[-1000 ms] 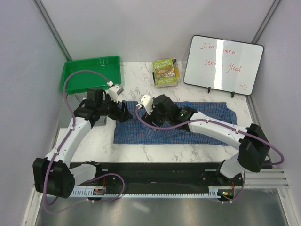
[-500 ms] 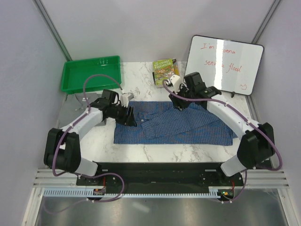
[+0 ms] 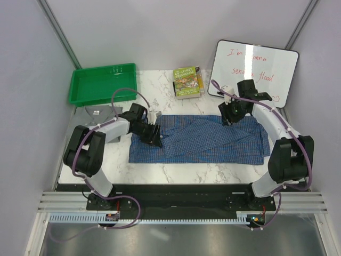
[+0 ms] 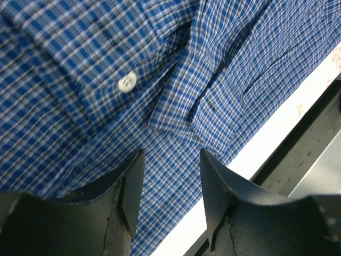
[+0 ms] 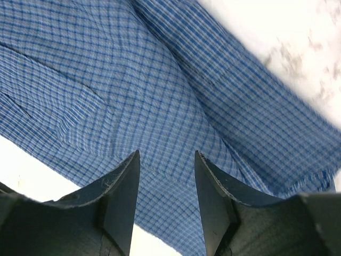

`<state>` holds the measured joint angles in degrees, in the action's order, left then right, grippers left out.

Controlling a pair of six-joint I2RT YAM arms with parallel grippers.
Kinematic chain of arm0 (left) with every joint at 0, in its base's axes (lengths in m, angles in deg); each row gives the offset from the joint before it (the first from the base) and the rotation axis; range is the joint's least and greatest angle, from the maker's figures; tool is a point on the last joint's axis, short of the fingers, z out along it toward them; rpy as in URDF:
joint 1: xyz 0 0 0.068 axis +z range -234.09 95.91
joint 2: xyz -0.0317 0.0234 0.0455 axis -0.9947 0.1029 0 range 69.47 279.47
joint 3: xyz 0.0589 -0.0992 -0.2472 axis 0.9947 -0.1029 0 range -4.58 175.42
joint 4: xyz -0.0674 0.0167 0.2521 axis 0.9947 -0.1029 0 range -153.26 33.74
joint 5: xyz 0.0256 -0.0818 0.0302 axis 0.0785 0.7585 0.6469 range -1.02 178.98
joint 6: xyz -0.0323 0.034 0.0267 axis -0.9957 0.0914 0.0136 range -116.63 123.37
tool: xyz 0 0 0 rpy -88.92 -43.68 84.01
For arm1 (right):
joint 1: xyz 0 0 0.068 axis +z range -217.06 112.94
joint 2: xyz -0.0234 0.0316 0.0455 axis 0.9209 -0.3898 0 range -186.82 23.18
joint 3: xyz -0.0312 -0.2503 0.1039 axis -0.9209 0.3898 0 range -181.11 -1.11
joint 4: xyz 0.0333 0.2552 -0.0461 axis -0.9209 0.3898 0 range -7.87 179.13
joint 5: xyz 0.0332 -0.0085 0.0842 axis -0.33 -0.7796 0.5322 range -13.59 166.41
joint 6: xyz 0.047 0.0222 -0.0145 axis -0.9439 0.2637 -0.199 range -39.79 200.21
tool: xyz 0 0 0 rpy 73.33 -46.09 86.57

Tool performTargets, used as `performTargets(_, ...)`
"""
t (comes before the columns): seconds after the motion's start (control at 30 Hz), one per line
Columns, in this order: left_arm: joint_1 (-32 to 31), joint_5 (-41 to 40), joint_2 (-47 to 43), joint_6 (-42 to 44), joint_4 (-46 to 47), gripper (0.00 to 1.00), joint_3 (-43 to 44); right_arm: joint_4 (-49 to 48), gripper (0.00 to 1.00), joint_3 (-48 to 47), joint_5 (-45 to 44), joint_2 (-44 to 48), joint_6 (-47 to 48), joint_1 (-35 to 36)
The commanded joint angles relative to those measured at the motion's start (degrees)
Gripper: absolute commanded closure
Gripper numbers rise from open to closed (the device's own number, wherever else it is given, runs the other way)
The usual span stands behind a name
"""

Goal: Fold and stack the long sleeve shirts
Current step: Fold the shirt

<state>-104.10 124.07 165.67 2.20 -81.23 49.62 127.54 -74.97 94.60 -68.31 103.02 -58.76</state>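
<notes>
The blue checked long sleeve shirt (image 3: pixel 213 141) lies spread across the middle of the marble table, a sleeve folded over its front. The plain grey shirt (image 3: pixel 96 112) lies at the left, just in front of the green tray. My left gripper (image 3: pixel 155 134) hovers low over the blue shirt's left part, near a white button (image 4: pixel 127 82). Its jaws (image 4: pixel 171 154) are open with nothing between them. My right gripper (image 3: pixel 229 115) is over the blue shirt's right part. It (image 5: pixel 166 154) is open too, with only cloth beneath it.
A green tray (image 3: pixel 101 84) stands at the back left. A book (image 3: pixel 187 82) lies at the back centre and a whiteboard (image 3: pixel 253 72) leans at the back right. The black rail (image 4: pixel 303 154) runs along the near table edge.
My right gripper has travelled right along the shirt's far edge, from its middle towards its right end. My left gripper shifted slightly right. Both sets of jaws have narrowed.
</notes>
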Motion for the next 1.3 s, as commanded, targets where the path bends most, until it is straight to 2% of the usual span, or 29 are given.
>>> performTargets(0.0, -1.9, 0.1, 1.7, -3.0, 4.4, 0.48, 3.3, 4.0, 0.47, 1.8, 1.1, 4.6, 1.8, -3.3)
performTargets(0.23, -2.2, -1.0, 4.9, -4.3, 5.2, 0.51, 6.1, 5.4, 0.46, 3.0, 0.9, 6.8, 2.5, -6.3)
performTargets(0.33, -2.2, -0.8, 6.0, -4.7, 5.5, 0.57, 7.1, 5.8, 0.46, 3.1, 0.7, 6.9, 2.8, -7.0)
performTargets(0.37, -2.2, -0.8, 5.8, -4.7, 5.5, 0.64, 7.2, 6.2, 0.46, 3.1, 0.6, 6.9, 3.0, -7.1)
performTargets(0.43, -2.2, -1.3, 5.2, -4.6, 5.3, 0.71, 7.7, 6.4, 0.46, 3.3, 0.5, 7.0, 3.3, -7.4)
performTargets(0.47, -2.3, -1.7, 4.8, -4.2, 5.2, 0.83, 7.8, 6.5, 0.46, 3.5, 0.4, 7.1, 3.6, -7.5)
performTargets(0.57, -2.2, -4.1, 3.2, -2.8, 2.6, 0.98, 8.9, 6.7, 0.46, 4.1, 0.1, 7.5, 4.2, -7.8)
performTargets(0.77, -2.0, -9.2, 0.7, 0.9, -6.3, 0.98, 10.8, 6.4, 0.46, 4.4, 1.1, 7.1, 4.3, -7.8)
performTargets(1.03, -1.7, -13.9, 3.3, 3.4, -6.2, 0.97, 10.6, 3.5, 0.51, 4.1, 7.2, 3.6, 0.7, -6.3)
performTargets(1.27, 0.5, -14.3, 3.2, 5.0, -6.2, 0.98, 11.4, -0.6, 0.53, 5.7, 7.6, 0.8, -1.4, -2.4)
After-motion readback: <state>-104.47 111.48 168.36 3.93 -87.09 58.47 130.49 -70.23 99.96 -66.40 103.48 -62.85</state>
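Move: The end of the folded-over sleeve has its far corner just beyond the open left fingers, about 3 cm ahead, 2 cm right and 1 cm lower. The shirt's button is about 7 cm ahead and 2 cm right of that hand; the folded grey shirt is roughly 30 cm left and 9 cm ahead. From the right hand the same corner lies some 28 cm left, 7 cm back and about 9 cm below. The sleeve end's far corner is pinched by the left hand, which slides right and about 3 cm forward, low over the cloth, shutting its half-open fingers. It lifts slightly and draws the corner some 4 cm left, settling lower as its fingers tip about 10 degrees steeper. The empty right hand shifts about 5 cm right and 3 cm back above the shirt, then returns left and starts to sink, fingers still half open. ##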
